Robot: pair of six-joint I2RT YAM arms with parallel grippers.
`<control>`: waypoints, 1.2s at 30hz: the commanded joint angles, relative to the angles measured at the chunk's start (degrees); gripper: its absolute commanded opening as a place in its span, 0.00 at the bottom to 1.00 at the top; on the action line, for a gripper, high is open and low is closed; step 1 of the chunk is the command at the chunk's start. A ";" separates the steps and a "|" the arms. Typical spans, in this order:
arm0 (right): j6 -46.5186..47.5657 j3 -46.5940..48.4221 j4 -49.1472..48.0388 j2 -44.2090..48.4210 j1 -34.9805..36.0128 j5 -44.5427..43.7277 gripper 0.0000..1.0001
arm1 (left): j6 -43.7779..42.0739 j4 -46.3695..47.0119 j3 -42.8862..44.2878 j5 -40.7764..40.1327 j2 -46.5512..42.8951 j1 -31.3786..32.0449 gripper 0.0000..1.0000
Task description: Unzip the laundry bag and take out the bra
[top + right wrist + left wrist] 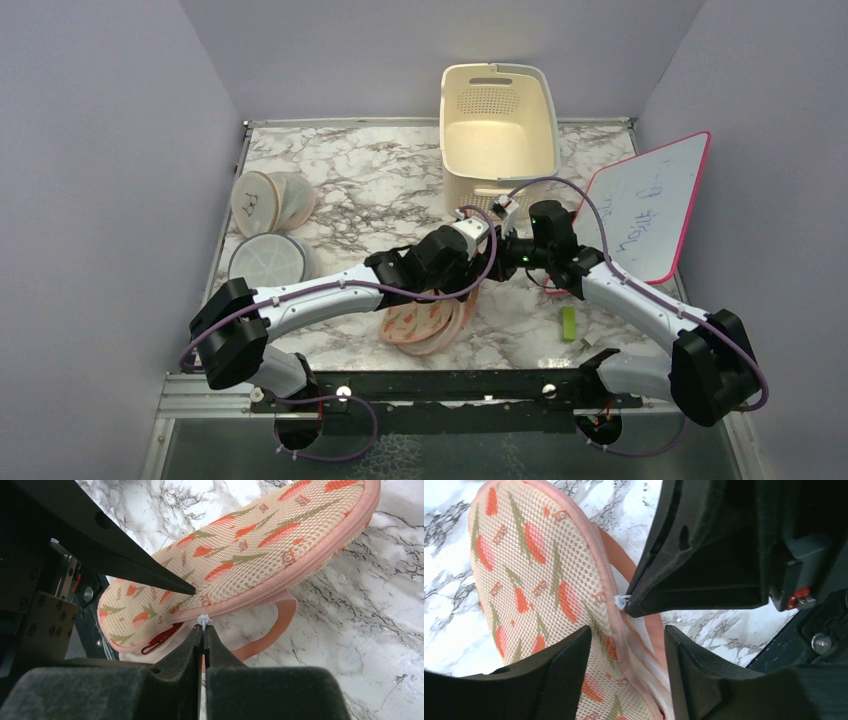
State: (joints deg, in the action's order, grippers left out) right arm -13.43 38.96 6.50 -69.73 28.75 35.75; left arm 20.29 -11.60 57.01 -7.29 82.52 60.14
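Observation:
The laundry bag is held up at its zipped side near the table's front edge, peach mesh with carrot motifs. It also shows in the right wrist view and the left wrist view. My right gripper is shut on the white zip pull at the bag's edge. The zip is open behind the pull, and a bit of the red bra shows in the gap. My left gripper is open, with its fingers on either side of the bag's zipped edge. Both grippers meet above the bag.
A cream laundry basket stands at the back. A pink-rimmed whiteboard leans at the right. Two round white mesh cases lie at the left. A small green object lies at the front right. The bag's peach strap loop rests on the marble.

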 commanded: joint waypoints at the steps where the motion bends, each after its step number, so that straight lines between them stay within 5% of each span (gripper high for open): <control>1: 1.30 0.11 0.75 1.33 -0.10 1.92 0.01 | -0.03 -1.09 1.02 -4.19 -0.51 0.24 0.45; 7: 1.84 0.08 0.97 1.62 -0.10 2.34 0.01 | -1.47 -2.45 1.45 -6.35 -0.53 0.12 0.40; 14: 1.74 0.19 1.87 1.78 -0.17 -0.13 0.01 | -3.70 -3.50 2.61 -5.38 -0.19 -0.02 0.08; 18: 0.85 0.94 3.42 2.31 -0.17 -6.26 0.01 | -6.46 -4.07 1.67 -4.46 -1.11 -0.05 0.01; 29: 2.50 7.85 7.04 -3.32 -0.26 -21.31 0.01 | -12.61 -3.74 -0.19 3.43 -3.87 0.05 0.00; 36: 2.71 11.61 4.49 -10.04 -2.11 -21.57 0.01 | -13.00 -2.66 -2.67 4.19 -7.63 0.03 0.00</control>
State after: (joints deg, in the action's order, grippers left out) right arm -11.70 47.55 13.04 -77.12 27.92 17.74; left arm 8.58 -14.63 55.88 -6.04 78.02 60.07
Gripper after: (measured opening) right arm 0.011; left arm 0.006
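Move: The bag's zipper edge lies between the left hand's half-open fingers, roughly 1 cm ahead, 1 cm left and 1 cm below. The zipper pull, held in the right fingers, is some 3 cm right of and 1 cm ahead of the left hand. From the right hand, the bag's far end is about 12 cm ahead, 4 cm left and 4 cm lower. The bra strap shows about 5 cm behind and 5 cm below the right hand. The bag's zipper edge gets pinched just behind the pull as the left fingers shut fully, easing about 1.5 cm left. With the edge held, the right hand, still gripping the pull, draws it about 6 cm forward and some 3 cm right along the zipper towards the bag's far end, dipping slightly and turning clockwise; the left keeps its pinch and rises a little. ##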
